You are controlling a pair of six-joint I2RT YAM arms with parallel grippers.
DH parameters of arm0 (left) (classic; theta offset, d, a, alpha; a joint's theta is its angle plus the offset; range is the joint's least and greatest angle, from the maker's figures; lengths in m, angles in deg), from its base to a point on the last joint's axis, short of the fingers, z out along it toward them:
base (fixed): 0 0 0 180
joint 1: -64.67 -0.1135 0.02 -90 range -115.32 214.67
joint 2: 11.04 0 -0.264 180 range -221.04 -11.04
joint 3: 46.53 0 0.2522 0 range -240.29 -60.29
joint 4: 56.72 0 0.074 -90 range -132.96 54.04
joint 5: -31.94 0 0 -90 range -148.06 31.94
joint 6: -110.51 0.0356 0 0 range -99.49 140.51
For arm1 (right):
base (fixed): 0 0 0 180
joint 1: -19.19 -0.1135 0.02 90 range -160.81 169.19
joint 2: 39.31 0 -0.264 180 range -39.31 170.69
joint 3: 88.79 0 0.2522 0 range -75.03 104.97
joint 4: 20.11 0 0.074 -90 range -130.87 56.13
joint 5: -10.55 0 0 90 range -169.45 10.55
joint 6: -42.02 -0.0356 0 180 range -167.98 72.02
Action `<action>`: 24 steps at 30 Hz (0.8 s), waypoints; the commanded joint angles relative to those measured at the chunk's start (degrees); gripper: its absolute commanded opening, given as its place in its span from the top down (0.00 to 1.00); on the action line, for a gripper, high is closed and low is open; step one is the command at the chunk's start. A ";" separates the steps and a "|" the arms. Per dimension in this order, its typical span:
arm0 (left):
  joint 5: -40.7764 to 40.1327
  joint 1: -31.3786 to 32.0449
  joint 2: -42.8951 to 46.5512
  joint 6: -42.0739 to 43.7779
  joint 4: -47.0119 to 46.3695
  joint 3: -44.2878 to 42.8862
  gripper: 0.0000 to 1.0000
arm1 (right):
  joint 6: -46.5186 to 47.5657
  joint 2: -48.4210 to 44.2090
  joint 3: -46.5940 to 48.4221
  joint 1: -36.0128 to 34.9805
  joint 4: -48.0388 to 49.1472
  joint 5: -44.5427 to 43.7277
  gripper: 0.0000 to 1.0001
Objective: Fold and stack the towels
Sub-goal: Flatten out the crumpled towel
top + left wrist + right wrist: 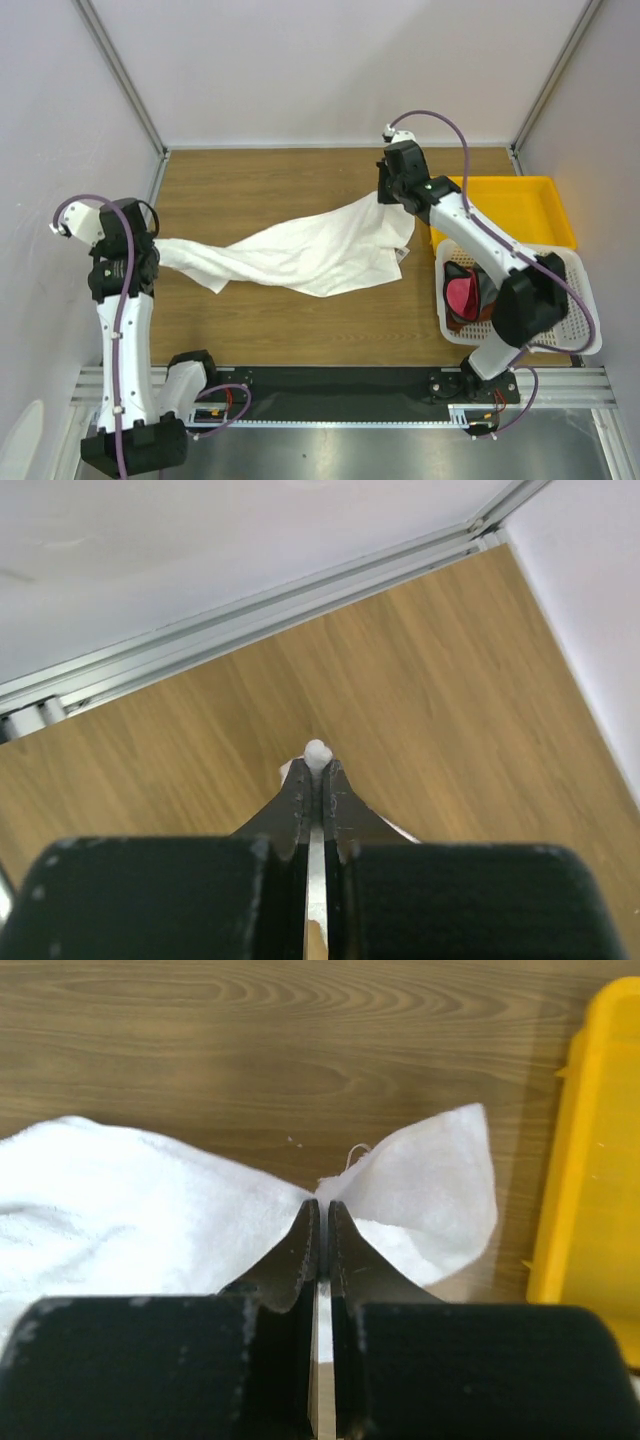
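Observation:
A large white towel [305, 250] stretches across the wooden table between both arms. My left gripper [152, 248] is shut on its left corner; in the left wrist view a small white nub of towel [317, 751] pokes out between the closed tips of the left gripper [317, 768]. My right gripper [385, 195] is shut on the towel's far right corner; in the right wrist view the towel [130, 1210] spreads to both sides of the right gripper [322, 1206]. A magenta-pink towel [462, 294] and a reddish-brown towel [462, 318] lie in the basket.
A white perforated basket [570, 335] stands at the right, partly under my right arm. A yellow tray [520, 205] lies behind it; its edge [590, 1160] shows in the right wrist view. White walls with metal rails close off the table on three sides.

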 commanded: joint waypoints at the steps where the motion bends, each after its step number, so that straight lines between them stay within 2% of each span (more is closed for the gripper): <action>1: -1.02 -0.62 -2.55 0.21 -8.52 -4.66 1.00 | 0.33 5.71 9.24 1.88 6.13 3.17 1.00; 6: 1.43 -0.54 -5.99 6.80 -18.44 -9.24 1.00 | 1.03 14.59 20.49 3.99 6.84 3.61 1.00; 11: 5.92 -0.62 -3.62 11.29 -33.28 -3.20 1.00 | 2.26 20.91 27.18 5.30 9.04 4.84 1.00; 14: 7.76 -0.62 -3.53 11.64 -36.21 -0.55 0.99 | 2.35 24.52 28.68 5.92 9.21 6.68 1.00; 16: 10.04 -0.62 -3.35 11.82 -36.83 2.35 1.00 | 1.92 26.28 28.50 6.27 9.91 8.61 1.00; 20: 9.88 -0.62 -2.82 7.97 -29.39 5.00 1.00 | 0.51 30.07 28.68 6.80 9.30 10.90 1.00; 24: 9.70 -0.62 0.68 4.09 -24.36 12.00 1.00 | 0.07 33.14 29.38 6.89 7.72 12.31 1.00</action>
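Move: The white towel hangs between the two hands, each pinching a far corner. From the right hand, the towel's middle is about 22 cm left, 7 cm back and 14 cm lower, with its small tag some 6 cm back and 5 cm right, down near the table. The yellow bin is centred 30 cm right and 4 cm ahead, the white basket 30 cm right and 20 cm back. From the left hand, the towel's middle is roughly 10 cm ahead, 27 cm right and 18 cm lower. Keeping their pinches on the corners, both hands swing the towel outward over the bare table, the right reaching about 15 cm forward with a slight rise before it sinks to some 7 cm below its starting height, its wrist ending almost as it began. The left goes about 8 cm forward while rising nearly 9 cm, fingers tipping up, then drops back almost to its old height and turns some 10 degrees clockwise, still holding its end well clear of the table. ##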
